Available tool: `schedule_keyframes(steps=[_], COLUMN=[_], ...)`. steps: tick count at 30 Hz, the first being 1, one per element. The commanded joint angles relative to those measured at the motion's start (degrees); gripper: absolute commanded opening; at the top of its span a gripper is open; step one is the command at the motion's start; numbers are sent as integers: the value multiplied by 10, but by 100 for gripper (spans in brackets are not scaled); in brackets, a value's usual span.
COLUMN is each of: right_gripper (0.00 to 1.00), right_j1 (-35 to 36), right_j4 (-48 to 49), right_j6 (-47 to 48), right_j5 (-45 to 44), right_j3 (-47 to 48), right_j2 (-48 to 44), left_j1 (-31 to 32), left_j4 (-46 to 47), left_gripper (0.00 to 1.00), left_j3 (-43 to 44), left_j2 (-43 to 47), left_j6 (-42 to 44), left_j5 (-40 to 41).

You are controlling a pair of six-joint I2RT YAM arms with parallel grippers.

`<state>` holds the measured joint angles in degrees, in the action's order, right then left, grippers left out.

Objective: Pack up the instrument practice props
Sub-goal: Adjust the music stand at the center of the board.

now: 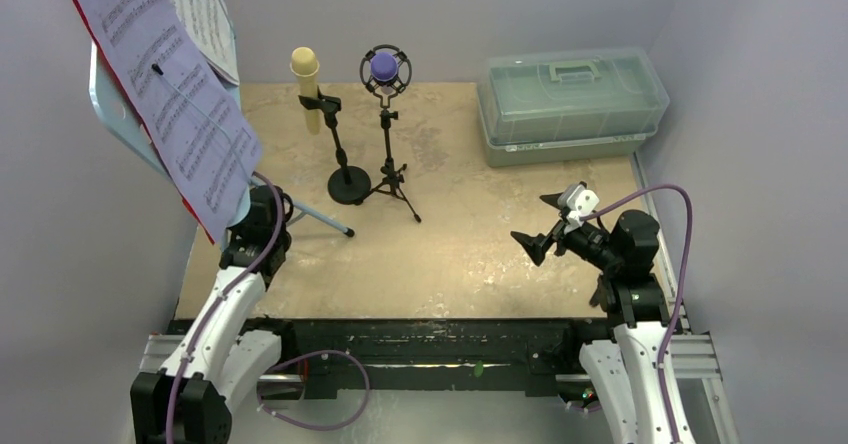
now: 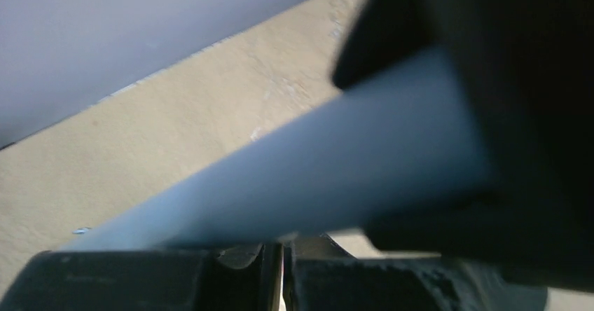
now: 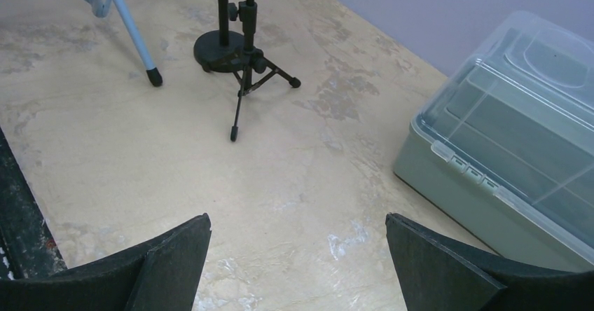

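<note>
The light-blue music rest [image 1: 113, 114] stands at the far left, holding printed sheet music [image 1: 170, 84] over a red folder [image 1: 186, 204]. Its tripod leg [image 2: 301, 178] crosses the left wrist view just past my left gripper [image 2: 282, 272], which is shut with nothing between its fingers. From above, the sheets partly hide that gripper. The cream microphone [image 1: 305, 64] sits in a round-based black holder [image 1: 349, 186]. Beside it, the purple microphone [image 1: 384, 66] sits in a tripod holder [image 1: 392, 179]. My right gripper [image 3: 298, 216] hovers open and empty at the right [image 1: 545, 226].
A translucent grey-green box [image 1: 570, 104] with a handle, lid closed, stands at the back right, and its front edge lies behind my right fingers. Walls close the table in at left, back and right. A black rail [image 1: 430, 339] runs along the near edge.
</note>
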<state>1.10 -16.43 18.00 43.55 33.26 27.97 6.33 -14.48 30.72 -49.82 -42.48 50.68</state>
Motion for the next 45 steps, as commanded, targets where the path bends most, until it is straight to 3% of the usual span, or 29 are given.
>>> schedule_keyframes(steps=[1, 10, 19, 30, 34, 39, 42, 45], right_gripper=[99, 99, 99, 99, 99, 99, 99, 99], right_j1=[-1, -2, -3, -4, -6, -9, -9, -9], right_j4=[16, 15, 16, 17, 18, 17, 17, 15], right_j6=[5, 8, 10, 12, 12, 14, 15, 15], right_j5=[15, 18, 19, 20, 21, 21, 21, 21], right_j3=[-2, -2, -2, -4, -4, -5, -4, -4], right_j2=[-6, -8, -7, -10, -10, -9, -8, -8], left_j1=[-4, 26, 83, 116, 126, 186, 283, 407], left_j4=[-24, -113, -187, -175, -96, 2, 63, 94], left_gripper=[0, 5, 8, 17, 30, 52, 62, 72], left_j3=[25, 48, 41, 8, -30, -42, -27, 23], left_j2=[44, 148, 178, 197, 210, 144, 64, -29], left_j6=[-5, 24, -31, -30, -25, -12, 0, 67], left_j5=[-131, -272, -347, -548, -660, -702, -651, -534])
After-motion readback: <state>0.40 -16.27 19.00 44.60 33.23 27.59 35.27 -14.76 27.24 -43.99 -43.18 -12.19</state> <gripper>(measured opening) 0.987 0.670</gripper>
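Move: The music stand's blue post is right by my closed left fingers, roughly 2 cm ahead and 3 cm left, level with them. The foot of its nearest leg is some 22 cm to this hand's right, level fore and aft; the round microphone base is about 22 cm right and 11 cm ahead, the tripod hub 30 cm right and 11 cm ahead, all roughly 14 cm below. From my right hand the post lies about 61 cm left, 7 cm ahead and 9 cm lower. I draw my left hand off the music stand's post and sweep it right about 30 cm, easing back towards my base as it goes, past the near side of the stand's leg foot to the bare table in front of the microphone stands. It rises slightly, then sinks again. The wrist swings some 80 degrees clockwise and rolls until the fingers point right, while they open from shut to about two-thirds. ##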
